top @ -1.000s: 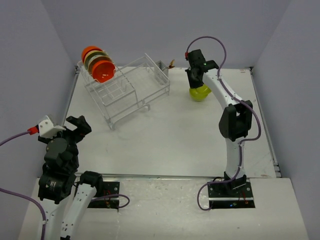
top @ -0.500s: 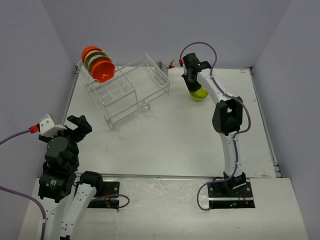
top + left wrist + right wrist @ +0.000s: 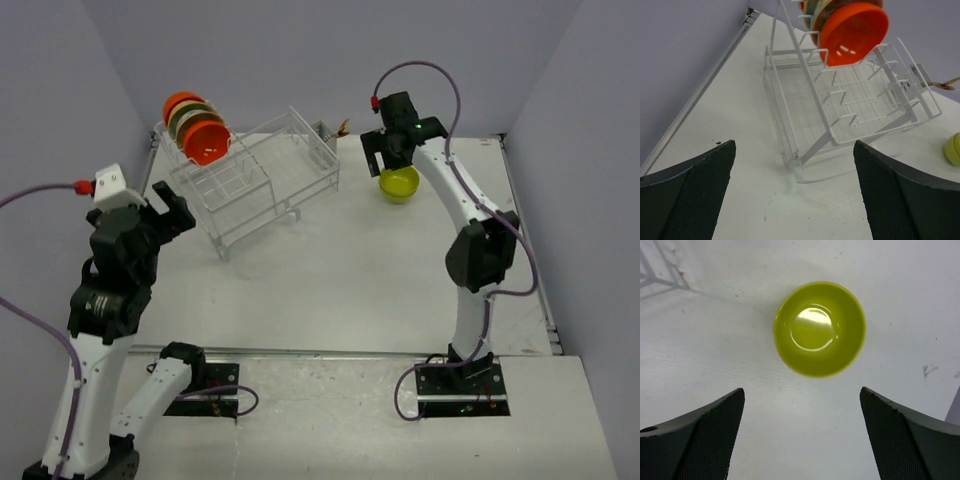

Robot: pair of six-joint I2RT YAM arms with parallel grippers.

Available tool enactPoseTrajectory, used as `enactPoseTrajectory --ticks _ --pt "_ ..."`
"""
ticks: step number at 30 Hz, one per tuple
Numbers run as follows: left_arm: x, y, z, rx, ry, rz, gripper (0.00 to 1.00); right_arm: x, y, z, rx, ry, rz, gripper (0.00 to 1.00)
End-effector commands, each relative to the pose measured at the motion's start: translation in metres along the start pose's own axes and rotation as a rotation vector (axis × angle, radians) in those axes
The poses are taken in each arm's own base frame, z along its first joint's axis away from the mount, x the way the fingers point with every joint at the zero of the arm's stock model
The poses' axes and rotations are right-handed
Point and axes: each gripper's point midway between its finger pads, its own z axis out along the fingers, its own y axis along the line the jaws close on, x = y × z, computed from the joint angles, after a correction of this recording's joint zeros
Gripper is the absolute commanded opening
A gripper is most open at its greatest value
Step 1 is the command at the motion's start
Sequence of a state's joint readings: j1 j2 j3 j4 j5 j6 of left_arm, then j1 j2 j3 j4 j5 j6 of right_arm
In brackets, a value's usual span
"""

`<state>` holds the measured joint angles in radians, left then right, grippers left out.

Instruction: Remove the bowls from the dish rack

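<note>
The dish rack (image 3: 262, 175) stands at the back left of the table. At its far left end several bowls stand on edge, an orange-red bowl (image 3: 206, 142) in front. The left wrist view shows the same rack (image 3: 860, 105) and orange-red bowl (image 3: 852, 32). A lime-green bowl (image 3: 399, 183) sits upright on the table, right of the rack. My right gripper (image 3: 397, 150) hovers over it, open and empty; in the right wrist view the green bowl (image 3: 819, 328) lies beyond the right gripper (image 3: 802, 390). My left gripper (image 3: 165, 212) is open near the rack's near left corner, and the left gripper (image 3: 794, 143) holds nothing.
A small side cup (image 3: 325, 132) hangs on the rack's far right corner, with a brown object (image 3: 343, 128) sticking out to its right. A metal rail (image 3: 140, 190) runs along the table's left edge. Walls close in the back and both sides.
My right gripper has opened and let go of the green bowl, which now rests on the table. The left arm has risen and swung forward towards the rack.
</note>
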<state>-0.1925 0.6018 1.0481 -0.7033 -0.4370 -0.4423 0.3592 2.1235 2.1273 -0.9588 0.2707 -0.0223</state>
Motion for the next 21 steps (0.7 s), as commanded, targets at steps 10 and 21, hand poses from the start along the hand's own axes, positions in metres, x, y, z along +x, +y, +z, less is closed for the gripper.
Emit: enactPoseTrajectory --ticks 10,21 --pt "-0.092 -0.064 0.085 -0.19 0.146 0.305 0.92 0.047 0.003 -0.206 -0.321 -0.548 0.417 0.99" --pt "-0.059 -0.119 0.145 -0.372 0.166 0.681 0.7 0.109 0.015 -0.186 -0.346 -0.514 0.407 0.99"
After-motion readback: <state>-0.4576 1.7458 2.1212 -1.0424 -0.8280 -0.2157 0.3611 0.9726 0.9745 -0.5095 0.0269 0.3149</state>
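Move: The front orange bowl in the rack lies about 29 cm straight ahead of the left hand and some 6 cm below it; the patterned bowls sit about 4 cm farther out and 4 cm left of the orange bowl, and the rack's near foot is roughly 15 cm ahead, 30 cm down. From the right hand, the stacked green bowls are some 6 cm ahead, 2 cm right and 11 cm below, and that orange bowl lies about 45 cm left, nearly level forward and 8 cm higher. The left hand swings forward about 19 cm towards the front orange bowl, rising some 7 cm on the way and then sinking while it drifts right, its wrist tipping down and rolling left side up by 20 to 30 degrees as the still empty fingers draw in from wide open to about two thirds. Meanwhile the right hand, already free of the stacked green bowls, sweeps up and back away from them with its fingers still wide, tilting its fingertips upward, then sinks again to finish about 20 cm farther back. ##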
